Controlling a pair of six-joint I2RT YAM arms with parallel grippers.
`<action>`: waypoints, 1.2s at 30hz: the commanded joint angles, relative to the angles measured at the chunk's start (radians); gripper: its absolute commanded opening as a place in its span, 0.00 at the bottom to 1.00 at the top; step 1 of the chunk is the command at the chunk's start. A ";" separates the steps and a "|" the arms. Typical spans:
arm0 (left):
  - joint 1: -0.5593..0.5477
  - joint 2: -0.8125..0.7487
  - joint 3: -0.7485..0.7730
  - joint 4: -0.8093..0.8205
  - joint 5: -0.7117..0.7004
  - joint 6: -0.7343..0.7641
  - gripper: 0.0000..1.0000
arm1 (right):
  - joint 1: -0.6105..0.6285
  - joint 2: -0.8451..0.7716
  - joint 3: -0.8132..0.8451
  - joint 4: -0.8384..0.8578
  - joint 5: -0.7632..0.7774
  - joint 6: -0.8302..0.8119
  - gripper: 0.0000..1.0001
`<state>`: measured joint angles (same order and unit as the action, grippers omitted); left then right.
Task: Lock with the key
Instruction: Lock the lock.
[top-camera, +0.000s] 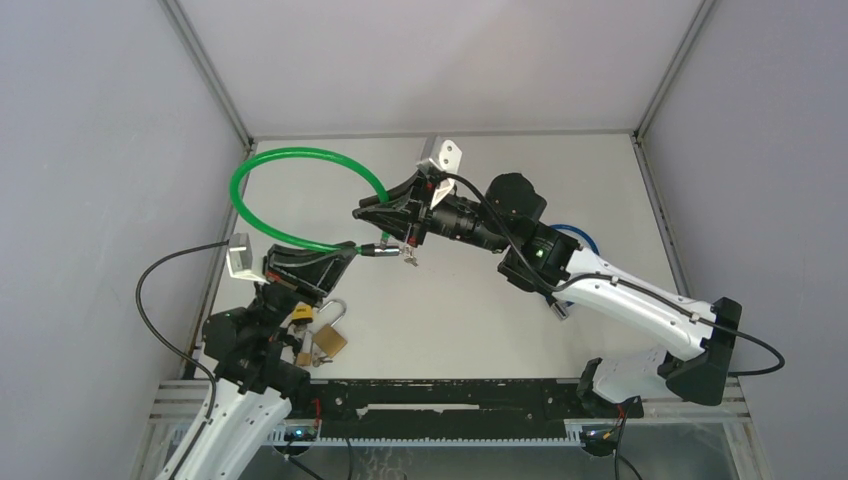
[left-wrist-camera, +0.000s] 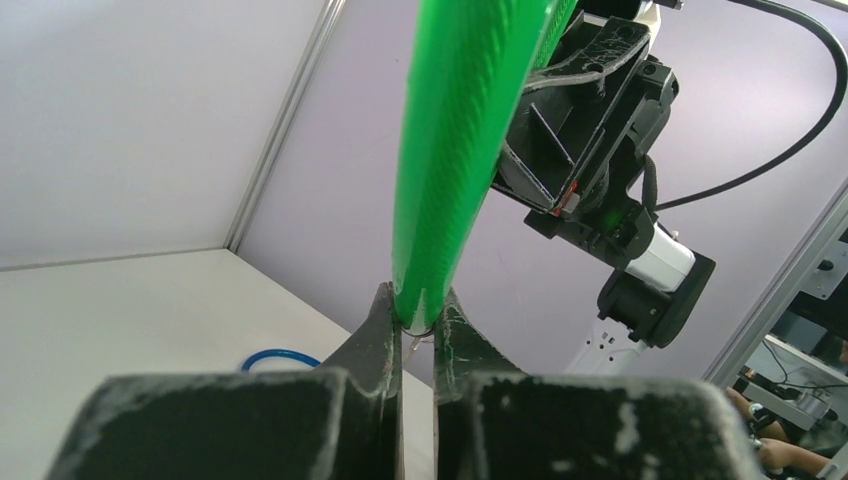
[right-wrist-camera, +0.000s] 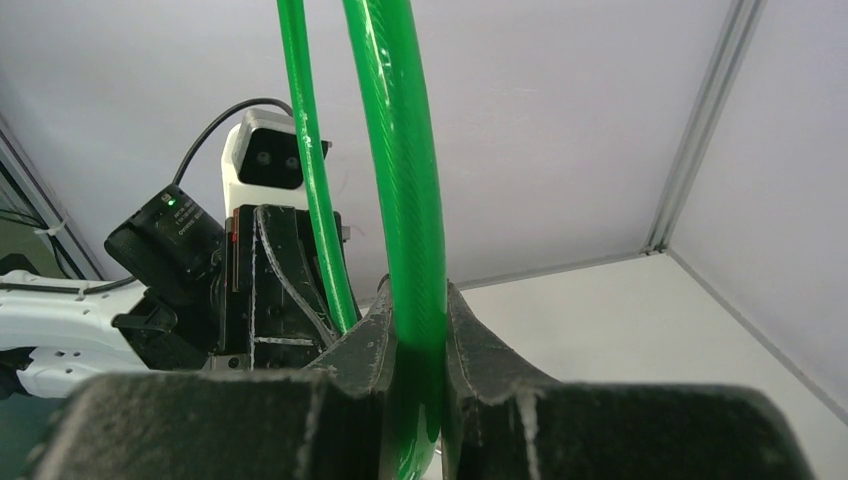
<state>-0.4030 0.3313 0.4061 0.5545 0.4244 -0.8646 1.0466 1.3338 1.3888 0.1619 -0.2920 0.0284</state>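
A green cable lock (top-camera: 290, 157) arches in a loop above the table. My left gripper (top-camera: 350, 250) is shut on one end of it, and the cable (left-wrist-camera: 460, 130) rises from between the pads. A silver end piece with small keys (top-camera: 408, 257) hanging from it juts out just right of those tips. A thin metal ring (left-wrist-camera: 425, 330) shows under the cable in the left wrist view. My right gripper (top-camera: 365, 210) is shut on the cable's other stretch (right-wrist-camera: 405, 180), just above the left one, with its jaws pressed on both sides of it.
A brass padlock (top-camera: 328, 340) and a yellow-topped one (top-camera: 302, 313) lie by the left arm's base. A blue ring (top-camera: 578, 232) lies on the table (top-camera: 450, 330) behind the right arm. Grey walls close in on three sides.
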 joint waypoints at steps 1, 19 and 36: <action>0.007 -0.017 -0.008 0.062 0.019 -0.011 0.00 | 0.004 0.011 0.006 0.025 -0.009 -0.001 0.00; 0.076 -0.017 0.072 0.115 -0.060 -0.141 0.00 | 0.014 0.091 -0.056 0.117 -0.083 0.185 0.02; 0.123 -0.073 0.009 0.095 -0.066 -0.097 0.00 | 0.015 0.068 -0.040 0.060 -0.067 0.135 0.56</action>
<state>-0.2852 0.2852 0.4061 0.5625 0.3721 -0.9863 1.0531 1.4322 1.3319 0.2649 -0.3233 0.1822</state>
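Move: The green lock's body sticks out of the left hand's closed fingers, its middle some 4 cm to that hand's right and level with it. The right hand still pinches the green cable above the cable's free end; from this hand the lock body lies about 6 cm back and 6 cm below, straight beneath the hanging end. The key, in the lock's outer end, is some 7 cm back, 3 cm to the right and 8 cm below the right hand. The green cable's free end, still pinched by the right hand, is carried about 2 cm left and slightly down over the lock body, while the left hand keeps its grip and takes the lock nearly 3 cm left and a little up. Then the right fingers open around the cable and the hand drops quickly, some 3.5 cm further down and a little left, towards the lock, rolled about 10 degrees by the end. ##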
